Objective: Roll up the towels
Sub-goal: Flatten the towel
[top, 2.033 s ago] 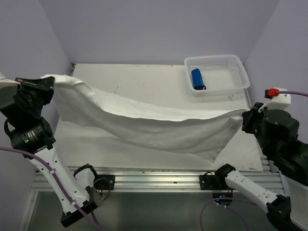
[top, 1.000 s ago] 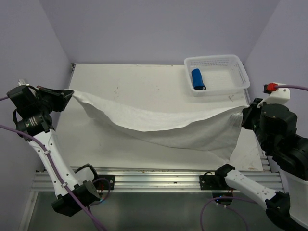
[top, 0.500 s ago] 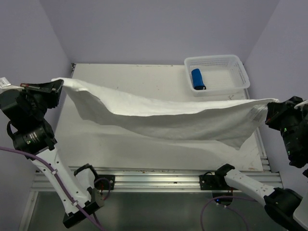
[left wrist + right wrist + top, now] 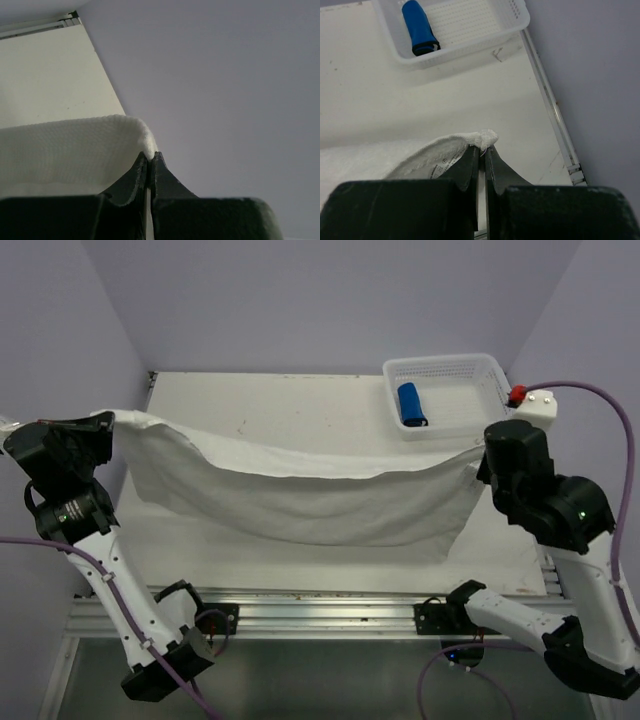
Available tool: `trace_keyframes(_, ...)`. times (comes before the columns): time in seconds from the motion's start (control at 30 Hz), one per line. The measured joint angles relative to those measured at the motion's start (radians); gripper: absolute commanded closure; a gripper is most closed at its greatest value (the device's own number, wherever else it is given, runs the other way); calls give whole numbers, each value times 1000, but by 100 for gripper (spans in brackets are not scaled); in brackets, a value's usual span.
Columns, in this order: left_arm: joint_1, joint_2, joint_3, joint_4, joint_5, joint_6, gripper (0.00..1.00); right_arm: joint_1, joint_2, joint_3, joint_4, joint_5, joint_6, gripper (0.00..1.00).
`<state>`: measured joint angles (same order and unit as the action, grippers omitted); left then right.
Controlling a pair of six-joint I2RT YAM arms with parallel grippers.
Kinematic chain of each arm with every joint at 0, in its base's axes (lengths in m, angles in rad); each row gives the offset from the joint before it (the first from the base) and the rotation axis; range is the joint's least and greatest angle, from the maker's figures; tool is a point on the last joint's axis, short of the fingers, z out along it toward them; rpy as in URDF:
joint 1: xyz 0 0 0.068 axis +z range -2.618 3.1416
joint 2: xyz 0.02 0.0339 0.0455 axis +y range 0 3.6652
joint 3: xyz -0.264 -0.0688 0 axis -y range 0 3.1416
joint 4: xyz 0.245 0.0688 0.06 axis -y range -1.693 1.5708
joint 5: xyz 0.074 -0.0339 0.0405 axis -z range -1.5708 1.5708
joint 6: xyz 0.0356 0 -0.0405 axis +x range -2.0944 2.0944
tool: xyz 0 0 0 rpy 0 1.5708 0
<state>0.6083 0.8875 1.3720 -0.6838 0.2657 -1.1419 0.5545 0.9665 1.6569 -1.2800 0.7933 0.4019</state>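
Observation:
The long white towel (image 4: pixel 320 495) hangs stretched above the table between both arms, sagging in the middle. My left gripper (image 4: pixel 149 156) is shut on its left corner (image 4: pixel 142 135) near the left wall; in the top view that gripper (image 4: pixel 100 430) is at the far left. My right gripper (image 4: pixel 483 147) is shut on the right corner (image 4: pixel 487 136), with a care label showing beside the fingers; from above it (image 4: pixel 482 455) sits just in front of the basket. The small blue towel (image 4: pixel 411 404) lies rolled up in the basket, also seen in the right wrist view (image 4: pixel 419 27).
The white perforated basket (image 4: pixel 495 390) stands at the table's back right corner. The pale table (image 4: pixel 300 405) is bounded by purple walls on three sides and a metal rail (image 4: pixel 320 615) along the near edge. A side rail (image 4: pixel 555 115) runs along the table's right edge.
Both arms swung the held towel about: the right gripper pulled out right, then came back inward and toward the basket. The towel now sags lower between them. Both grips stayed shut.

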Motion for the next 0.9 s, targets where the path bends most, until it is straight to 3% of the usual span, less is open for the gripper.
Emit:
trace_keyframes(0.23,-22,145,-188,167,-27,1,100,-20,117,-193,218,-4,-2,100)
trace_keyframes(0.5,-196,446,-172,435,-95,13,100,-132,294,-261,513,-64,-37,100)
trace_keyframes(0.63,-230,557,-169,534,-96,31,100,-198,355,-283,616,-105,-39,100)
trace_keyframes(0.9,-236,616,-174,690,-44,80,100,-215,356,-393,744,-143,-63,100)
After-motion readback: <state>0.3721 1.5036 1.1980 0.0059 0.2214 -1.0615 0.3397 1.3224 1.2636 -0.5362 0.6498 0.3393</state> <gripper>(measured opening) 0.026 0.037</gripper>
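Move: Both shut grippers hold the far corners of the white towel high over the table. The middle of the bare tabletop lies about 10 cm ahead, 32 cm right and 42 cm below the left hand, and some 16 cm ahead, 32 cm left and 38 cm below the right. The table's far left corner is 48 cm ahead and 15 cm left of the left hand. From the right hand, the blue towel is 38 cm ahead, 2 cm left, and the basket's middle 41 cm ahead, 10 cm right, both about 35 cm below. Keep both grippers pinched on the towel and swing them together forward and down in one quick sweep: the left about 20 cm out and 15 cm lower, turning some 10 degrees clockwise, the right slightly less, also drifting a little left towards the blue towel. Slow the forward run near the end, so that the towel trails back towards the bases over the bare table. ##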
